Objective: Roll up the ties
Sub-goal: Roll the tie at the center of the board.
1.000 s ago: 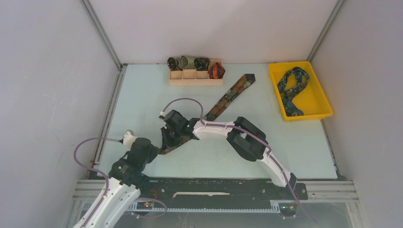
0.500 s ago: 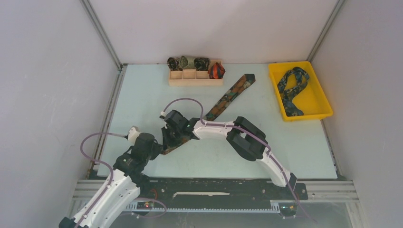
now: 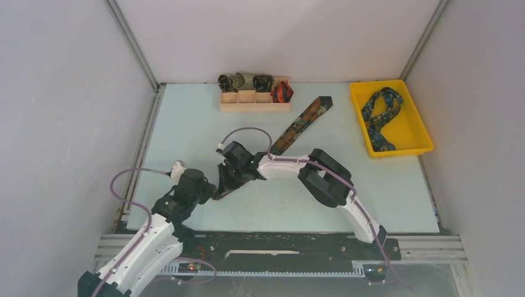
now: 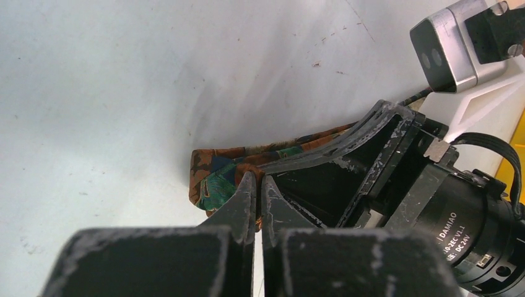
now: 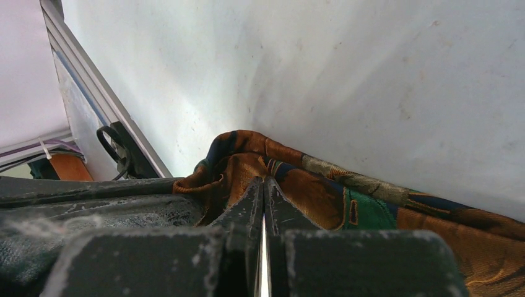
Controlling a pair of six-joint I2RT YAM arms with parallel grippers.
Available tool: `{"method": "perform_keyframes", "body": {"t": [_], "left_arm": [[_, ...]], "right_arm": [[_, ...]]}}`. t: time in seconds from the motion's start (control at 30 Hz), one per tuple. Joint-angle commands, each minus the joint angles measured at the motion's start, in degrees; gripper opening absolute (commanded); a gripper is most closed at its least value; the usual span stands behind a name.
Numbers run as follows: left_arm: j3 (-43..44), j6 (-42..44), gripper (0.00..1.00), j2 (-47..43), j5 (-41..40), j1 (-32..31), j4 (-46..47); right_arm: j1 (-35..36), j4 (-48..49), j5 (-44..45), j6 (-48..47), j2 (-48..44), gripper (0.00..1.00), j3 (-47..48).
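A brown-orange-green tie lies diagonally across the table, its wide end at the far right. Its near end is folded over under both grippers. My right gripper is shut with its tips pinching the fold of the tie, as the right wrist view shows. My left gripper is shut on the tie's end right beside the right gripper's fingers, with orange fabric between the tips. A navy and teal tie lies loose in a yellow tray.
A wooden box at the back holds three rolled ties and a red-orange and black one. A purple cable loops over the right wrist. The left frame rail runs close to the left arm.
My left arm has moved slightly right and forward with its gripper still at the tie's near end. The right gripper has shifted slightly right with the tie.
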Motion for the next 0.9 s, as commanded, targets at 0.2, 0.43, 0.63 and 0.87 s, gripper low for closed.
{"method": "perform_keyframes", "body": {"t": [0.2, 0.43, 0.63, 0.87], "left_arm": [[1.67, -1.03, 0.0, 2.45, 1.97, -0.41, 6.1], [-0.16, -2.44, 0.0, 5.33, 4.08, -0.41, 10.53], [-0.89, -2.68, 0.0, 6.3, 3.94, -0.41, 11.98], [-1.38, -3.02, 0.0, 8.53, 4.04, -0.4, 14.23]], "right_arm": [[0.12, 4.21, -3.55, 1.82, 0.26, 0.0, 0.5], [-2.73, 3.98, -5.11, 1.85, -1.69, 0.0, -1.57], [-5.73, 1.45, -5.09, -0.74, -6.35, 0.0, -2.16], [-8.13, -0.93, -3.64, -3.63, -10.05, 0.0, -3.84]]}}
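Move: The tie's folded end is about 2 cm left of the left fingertips, which already pinch its flap, and some 2 cm below them. From the right hand, closed over the tie, this fold lies roughly 3 cm left, 2 cm back and 2 cm below. From the left hand, the tie's far end is around 36 cm ahead and 40 cm right, the wooden tray about 35 cm ahead and 12 cm right. Still pinching, left draws the flap 3 cm right-forward; right slides 6 cm forward-right along the tie, then lifts. ##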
